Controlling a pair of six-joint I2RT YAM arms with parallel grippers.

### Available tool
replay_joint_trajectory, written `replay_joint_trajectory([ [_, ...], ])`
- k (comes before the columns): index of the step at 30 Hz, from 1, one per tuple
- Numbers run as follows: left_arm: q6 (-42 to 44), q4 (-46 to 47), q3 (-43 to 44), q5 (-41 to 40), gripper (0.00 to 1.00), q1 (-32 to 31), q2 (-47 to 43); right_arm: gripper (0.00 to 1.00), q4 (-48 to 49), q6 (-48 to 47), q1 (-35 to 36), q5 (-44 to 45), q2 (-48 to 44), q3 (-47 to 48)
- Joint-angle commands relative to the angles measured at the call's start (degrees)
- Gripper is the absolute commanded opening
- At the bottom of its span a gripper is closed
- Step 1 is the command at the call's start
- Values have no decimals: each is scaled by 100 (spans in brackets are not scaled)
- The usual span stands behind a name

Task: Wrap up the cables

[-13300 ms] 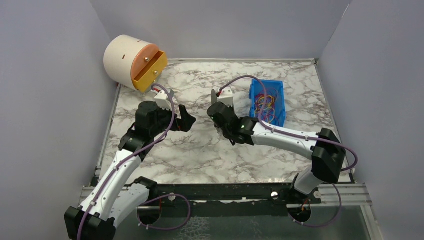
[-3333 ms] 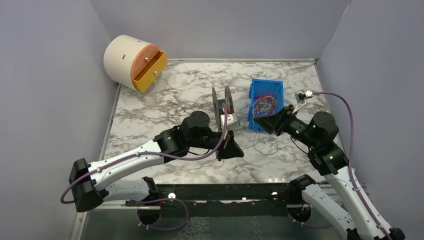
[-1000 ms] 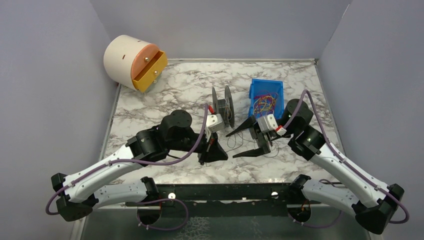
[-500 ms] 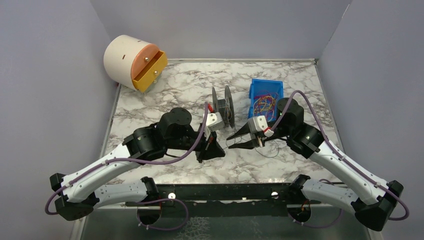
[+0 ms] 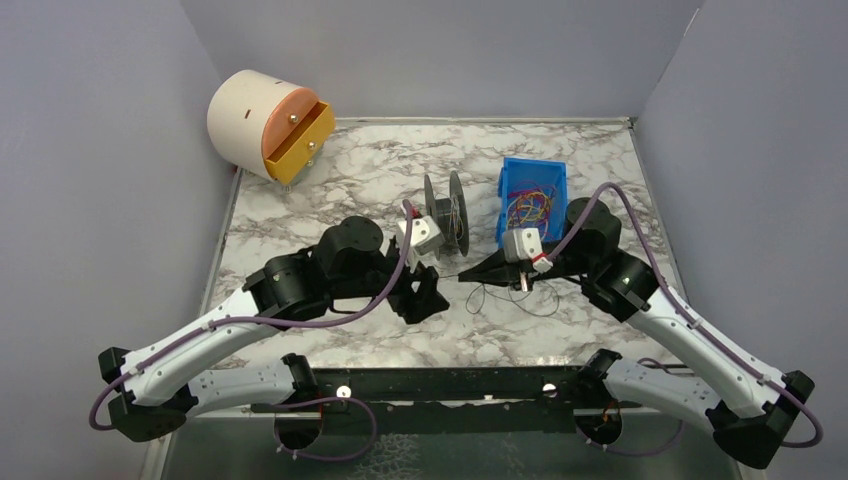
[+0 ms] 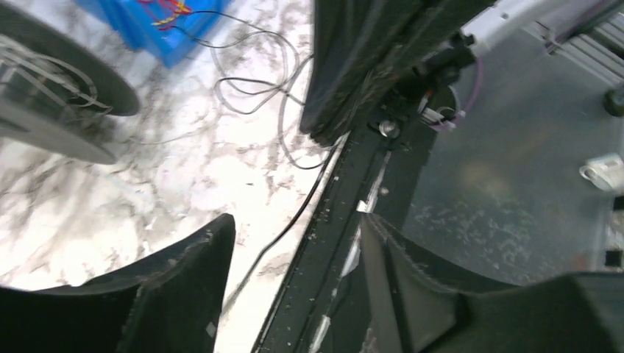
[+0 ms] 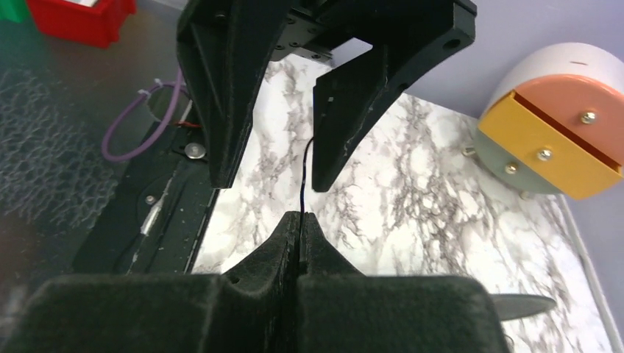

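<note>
A long black cable (image 5: 505, 297) lies in loops on the marble table (image 5: 330, 195), in front of the blue bin (image 5: 507, 187) that holds red, yellow and orange cables (image 5: 530, 208). My right gripper (image 5: 466, 277) is shut on the black strand (image 7: 302, 173) at its fingertips (image 7: 300, 215). That strand rises between the spread fingers of my left gripper (image 7: 272, 184). The left gripper (image 6: 294, 220) is open and holds nothing, though the black strand (image 6: 313, 193) runs between its fingers. Behind both grippers the black spool (image 5: 447, 213) stands upright, a few turns of wire on it.
A cream drum with a yellow drawer (image 5: 270, 125) sits at the back left corner. Grey walls enclose the table on three sides. The black rail (image 5: 450, 385) with the arm bases runs along the near edge. Lilac arm cords (image 5: 640, 215) trail over both arms.
The right gripper has closed on the black strand and moved left to the left gripper. The left gripper has gone from shut to open, letting the strand go.
</note>
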Motion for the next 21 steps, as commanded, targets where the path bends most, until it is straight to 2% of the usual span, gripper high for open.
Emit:
replay_joint_trajectory([
  [1, -127, -13, 184, -1218, 69, -35, -140, 1, -87, 206, 37, 963, -169, 25],
  [6, -252, 37, 320, -2288, 76, -35, -40, 1, -848, 416, 37, 2390, -54, 409],
  [12, -342, 153, 368, -3372, 85, -27, 180, 1, -1339, 1191, 37, 4691, 33, 646],
  [16, -299, 397, 252, -4050, 90, 38, 478, 1, -1758, 1521, 37, 5534, 216, 787],
  [18, -348, 493, 237, -3975, 90, 319, 668, 1, -1893, 1679, 37, 5915, 304, 788],
  [21, -445, 850, 142, -2978, 88, 1088, 898, 1, -1965, 1887, 37, 6097, 399, 759],
])
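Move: The spool stands about 20 cm ahead of the left hand, 3 cm to its right and 21 cm below. From the right hand, which holds the cable end, it is about 18 cm ahead, 1 cm left and 23 cm lower. From the right hand, the blue box lies 19 cm ahead, 18 cm right and 28 cm down; the loose cable loops lie 4 cm ahead, 13 cm right and 31 cm down. Both hands swing 12 cm forward towards the spool, left opening wider, right veering rightward, still pinching the cable. ##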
